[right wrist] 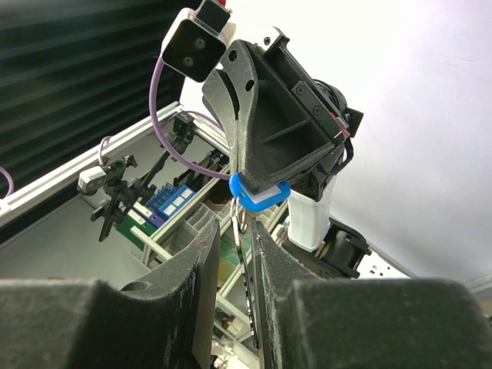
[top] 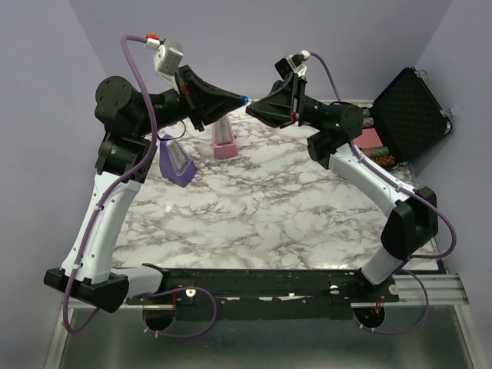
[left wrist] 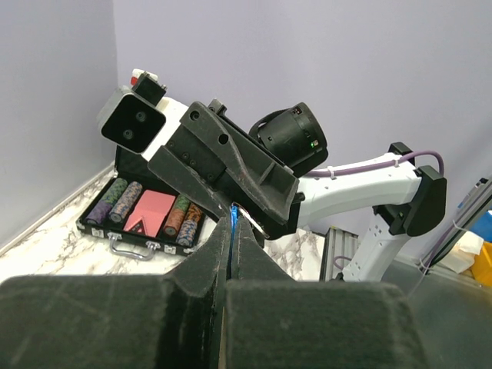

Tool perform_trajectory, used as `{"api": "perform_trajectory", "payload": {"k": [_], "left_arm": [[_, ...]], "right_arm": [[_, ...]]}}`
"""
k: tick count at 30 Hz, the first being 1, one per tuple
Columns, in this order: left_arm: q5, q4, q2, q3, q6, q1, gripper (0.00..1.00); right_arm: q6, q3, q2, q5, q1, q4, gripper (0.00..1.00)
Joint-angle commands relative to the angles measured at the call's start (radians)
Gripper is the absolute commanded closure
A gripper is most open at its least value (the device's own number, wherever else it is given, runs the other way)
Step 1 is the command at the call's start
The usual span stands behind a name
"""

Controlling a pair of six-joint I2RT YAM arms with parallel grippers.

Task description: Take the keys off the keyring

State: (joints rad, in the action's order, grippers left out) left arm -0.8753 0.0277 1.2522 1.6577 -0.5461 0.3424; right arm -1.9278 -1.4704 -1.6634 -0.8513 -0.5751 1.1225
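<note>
The keys [top: 243, 99] are a small bright-blue bundle held in the air above the far middle of the marble table [top: 254, 223]. My left gripper [top: 238, 99] is shut on the blue part [left wrist: 231, 227], seen edge-on between its fingers. In the right wrist view the blue tag [right wrist: 257, 192] has a white label. A metal ring [right wrist: 240, 215] and a dark key blade [right wrist: 247, 284] hang from the tag. My right gripper [right wrist: 234, 231] faces the left one tip to tip [top: 250, 109]. Its fingers are a little apart around the blade, which lies against one finger.
A pink wedge [top: 224, 138] and a purple wedge [top: 177, 161] stand on the table's far left part, below the left arm. An open black case [top: 407, 111] with poker chips [left wrist: 146, 211] sits at the far right corner. Walls close in behind.
</note>
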Motion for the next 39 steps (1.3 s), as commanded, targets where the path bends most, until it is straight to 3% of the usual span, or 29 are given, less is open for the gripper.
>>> {"api": "perform_trajectory", "payload": {"k": [1,13,24,30,35,39], "left_arm": [[-0.013,0.006,-0.028,-0.001,0.020,0.004,1.00],[-0.007,0.017,-0.034,-0.004,0.028,0.004,1.00],[-0.011,0.003,-0.048,-0.013,0.021,0.012,1.00],[-0.010,0.014,-0.059,-0.013,0.026,0.014,1.00],[0.001,0.034,-0.077,-0.019,0.029,0.014,1.00],[0.018,0.046,-0.109,-0.036,0.028,0.015,0.90]], "right_arm": [[0.036,-0.001,0.037,-0.011,-0.006,-0.020,0.70],[0.055,0.019,0.054,-0.012,-0.006,-0.036,0.82],[0.055,0.030,0.065,-0.011,-0.006,-0.041,0.85],[0.050,0.038,0.071,-0.011,-0.006,-0.033,0.99],[0.090,0.030,0.085,-0.035,-0.005,-0.082,0.99],[0.205,-0.007,0.100,-0.078,-0.006,-0.222,0.99]]}}
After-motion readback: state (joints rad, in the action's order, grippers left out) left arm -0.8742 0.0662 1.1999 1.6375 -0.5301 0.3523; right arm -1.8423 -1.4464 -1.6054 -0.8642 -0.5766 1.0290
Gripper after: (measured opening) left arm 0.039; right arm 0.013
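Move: My left hand already pinches the blue tag in the air; from there the key reaches about 5 cm to my right and some 3 cm lower. The key lies between my partly open right fingers, within about 1 cm of their middle. From that hand, the ring is level fore and aft, about 3 cm to the left and 2 cm above, and the tag about 1 cm ahead, 5 cm to the left and 3 cm above. I close my right fingers from about a third open to fully shut, pinching the key just under the ring, while that hand stays almost in place, fingers pointing left and up towards the tag. My left hand keeps its pinch on the blue tag and eases about 2 cm back towards my base without turning. ##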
